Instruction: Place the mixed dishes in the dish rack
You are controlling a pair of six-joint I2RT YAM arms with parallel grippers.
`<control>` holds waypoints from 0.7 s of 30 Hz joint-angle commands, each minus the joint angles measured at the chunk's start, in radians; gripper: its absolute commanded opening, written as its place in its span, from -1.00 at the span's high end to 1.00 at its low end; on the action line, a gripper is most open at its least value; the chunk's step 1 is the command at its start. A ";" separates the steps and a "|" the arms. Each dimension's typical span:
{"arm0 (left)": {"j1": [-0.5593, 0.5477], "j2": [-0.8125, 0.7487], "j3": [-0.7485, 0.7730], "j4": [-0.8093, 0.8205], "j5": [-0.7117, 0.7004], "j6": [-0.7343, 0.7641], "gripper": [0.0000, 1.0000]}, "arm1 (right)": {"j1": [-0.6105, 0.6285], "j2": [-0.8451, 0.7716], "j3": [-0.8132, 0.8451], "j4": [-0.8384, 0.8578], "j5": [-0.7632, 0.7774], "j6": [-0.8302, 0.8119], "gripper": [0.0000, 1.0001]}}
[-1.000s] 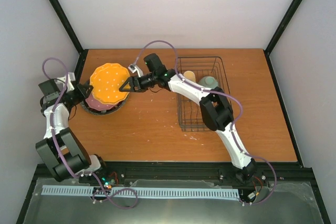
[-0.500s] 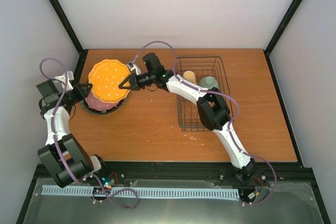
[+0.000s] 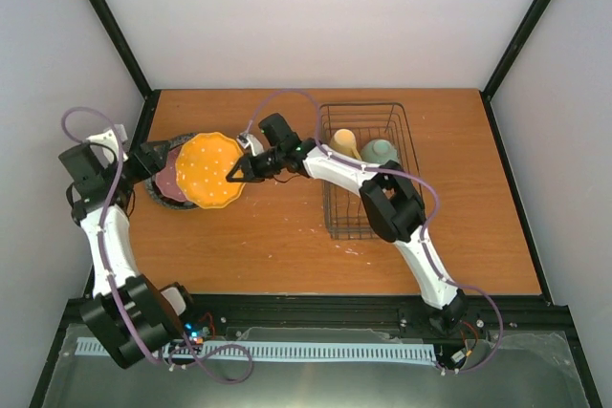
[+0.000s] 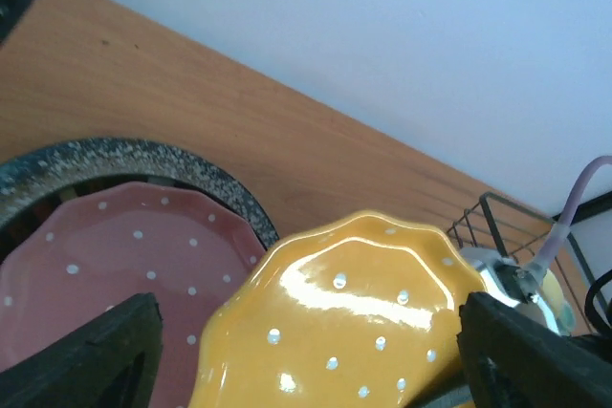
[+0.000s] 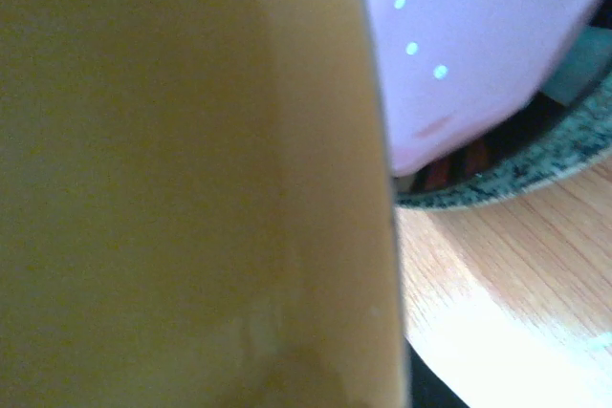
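The orange-yellow plate (image 3: 210, 170) (image 4: 354, 322) hangs tilted over the left of the table, and my right gripper (image 3: 234, 171) is shut on its right rim. The plate's underside (image 5: 191, 179) fills most of the right wrist view and hides the fingers. My left gripper (image 3: 168, 154) (image 4: 306, 370) stands open just left of the plate, its fingers apart on either side and not touching it. The maroon-pink speckled plate (image 3: 169, 182) (image 4: 115, 265) (image 5: 478, 35) lies in the larger grey speckled plate (image 3: 161, 197) (image 4: 143, 155) (image 5: 535, 164). The yellow mug (image 3: 345, 143) and pale green bowl (image 3: 381, 150) sit at the far end of the dish rack (image 3: 335, 207).
The rack's near half holds bare wire tines. A corner of the rack (image 4: 483, 217) shows behind the orange plate in the left wrist view. Black frame posts (image 3: 115, 35) and white walls close in the table at the back and sides.
My right gripper shut on the orange plate's right rim. My left gripper then opened, let go of the left rim and drew back. The plate has shifted a little right and nearer.
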 commanded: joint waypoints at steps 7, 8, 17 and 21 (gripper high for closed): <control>-0.004 -0.306 0.014 0.115 -0.308 -0.056 -1.00 | 0.004 -0.338 -0.029 -0.100 0.292 -0.194 0.94; -0.006 -0.316 0.024 0.098 -0.333 -0.054 -0.99 | 0.005 -0.374 -0.029 -0.135 0.352 -0.214 0.95; -0.040 -0.379 0.036 0.060 -0.418 -0.028 -1.00 | 0.117 -0.754 -0.178 -0.347 1.154 -0.314 0.94; -0.057 -0.397 0.057 0.070 -0.430 -0.023 -0.99 | 0.220 -0.846 -0.160 -0.493 1.474 -0.227 0.94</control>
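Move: The dish rack the yellow plate is bound for has its middle about 35 cm to the right hand's right, 3 cm ahead and 9 cm below; in it, the mug is some 29 cm right and 9 cm ahead, the bowl 38 cm right and 7 cm ahead. The pink plate in its dark pan lies 12 cm left of that hand, 1 cm ahead, 11 cm down. From the left hand, the yellow plate's middle is 8 cm right, level ahead, roughly 10 cm below. Keeping its pinch on the yellow plate's right rim, the right hand starts slowly rightward, then sweeps up about 22 cm and right about 17 cm, off from over the pink plate and closing half the sideways gap to the rack, while the wrist swings clockwise and rolls the plate steeper. The left hand, already let go of the yellow plate, spreads its fingers fully and rises about 10 cm, drawing back some 5 cm and tipping its fingers up as it turns counter-clockwise. ##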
